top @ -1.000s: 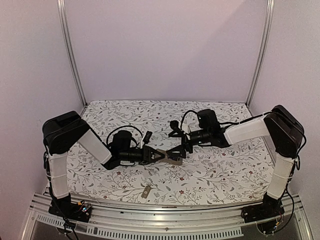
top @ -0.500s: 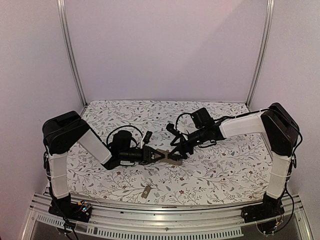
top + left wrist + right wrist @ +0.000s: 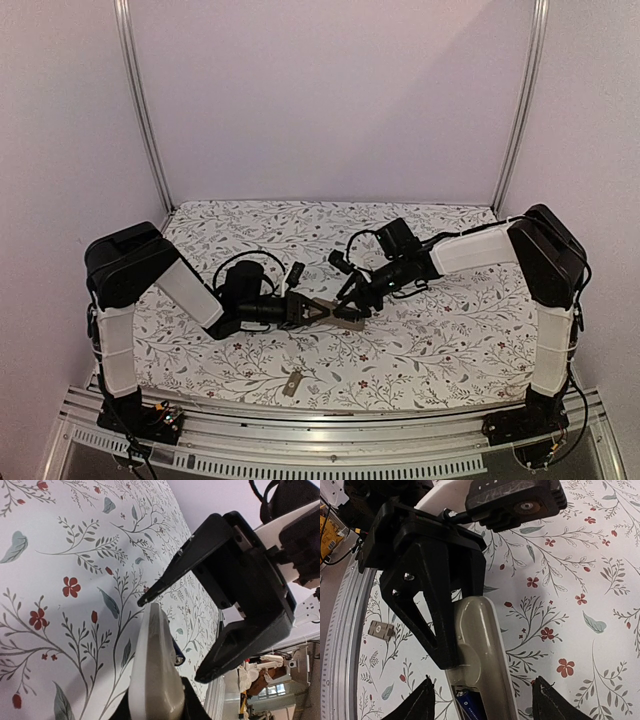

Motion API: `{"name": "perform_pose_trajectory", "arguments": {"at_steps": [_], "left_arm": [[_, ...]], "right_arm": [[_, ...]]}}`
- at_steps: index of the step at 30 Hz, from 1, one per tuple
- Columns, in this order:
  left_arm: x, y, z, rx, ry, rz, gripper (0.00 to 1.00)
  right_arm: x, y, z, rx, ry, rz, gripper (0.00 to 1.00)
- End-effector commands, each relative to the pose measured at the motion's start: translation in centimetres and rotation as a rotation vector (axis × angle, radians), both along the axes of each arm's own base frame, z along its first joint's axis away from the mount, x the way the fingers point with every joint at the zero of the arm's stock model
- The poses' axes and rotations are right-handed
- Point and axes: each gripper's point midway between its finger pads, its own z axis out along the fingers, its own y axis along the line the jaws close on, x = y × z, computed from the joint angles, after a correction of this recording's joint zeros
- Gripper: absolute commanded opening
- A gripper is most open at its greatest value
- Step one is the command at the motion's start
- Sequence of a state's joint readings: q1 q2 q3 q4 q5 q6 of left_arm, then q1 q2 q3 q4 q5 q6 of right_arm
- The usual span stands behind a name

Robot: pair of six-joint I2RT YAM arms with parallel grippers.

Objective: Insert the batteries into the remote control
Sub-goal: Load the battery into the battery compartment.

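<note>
My left gripper (image 3: 322, 313) is shut on the remote control (image 3: 346, 320) and holds it above the table with its grey-tan underside up. In the right wrist view the remote control (image 3: 479, 640) has its compartment uncovered, and a dark blue battery (image 3: 471, 706) lies in it. The battery's end (image 3: 176, 656) shows beside the remote control (image 3: 154, 675) in the left wrist view. My right gripper (image 3: 485, 700) is open, its fingertips standing on either side of the remote without touching it. The left gripper's black fingers (image 3: 432, 595) clamp the remote's far end.
A small grey-tan cover piece (image 3: 291, 384) lies on the floral tablecloth (image 3: 430, 350) near the front edge, and it also shows as the cover piece (image 3: 381, 629) in the right wrist view. An aluminium rail (image 3: 330, 415) runs along the near edge.
The right arm has swung left and down over the remote, and its jaws have narrowed. The left arm and the remote have not moved.
</note>
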State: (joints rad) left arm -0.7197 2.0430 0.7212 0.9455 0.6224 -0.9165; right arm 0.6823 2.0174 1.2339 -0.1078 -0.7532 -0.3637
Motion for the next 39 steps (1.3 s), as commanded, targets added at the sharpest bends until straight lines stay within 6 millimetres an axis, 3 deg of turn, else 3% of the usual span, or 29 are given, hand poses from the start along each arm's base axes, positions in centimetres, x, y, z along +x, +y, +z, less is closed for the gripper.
{"name": "perform_pose_trajectory", "arguments": {"at_steps": [1, 12, 29, 39], "left_arm": [[-1.4, 1.7, -5.1, 0.133, 0.120, 0.001, 0.00], [-1.4, 1.7, -5.1, 0.132, 0.120, 0.002, 0.00], [-1.4, 1.8, -5.1, 0.133, 0.121, 0.004, 0.00], [-1.4, 1.7, -5.1, 0.131, 0.119, 0.003, 0.00]], "right_arm": [[-0.4, 0.1, -0.5, 0.005, 0.028, 0.023, 0.62], [0.4, -0.1, -0.8, 0.011, 0.039, 0.007, 0.50], [1.2, -0.9, -2.2, -0.001, 0.060, -0.025, 0.43], [0.5, -1.9, -3.8, -0.038, 0.049, -0.021, 0.42]]}}
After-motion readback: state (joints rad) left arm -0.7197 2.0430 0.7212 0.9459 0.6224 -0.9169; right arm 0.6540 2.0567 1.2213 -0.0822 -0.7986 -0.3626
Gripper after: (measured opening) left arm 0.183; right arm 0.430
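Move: The blue battery lies in the open compartment of the remote, roughly 2 cm below the right gripper and about 1 cm back and 1 cm to its right. The left fingers grip the remote about 6 cm to the right gripper's left, level front to back. The battery cover lies on the table some 16 cm back and 12 cm left, about 6 cm lower. From the left gripper the battery is about 6 cm right, 1 cm back and 1 cm down. Lower the half-open right gripper about 1.5 cm over the battery compartment, easing it slightly to the right, and narrow its fingers from about two-thirds open to a little under half, so that they straddle the remote and the rear fingertip comes in to the battery's end. Keep the left gripper still, holding the remote. ##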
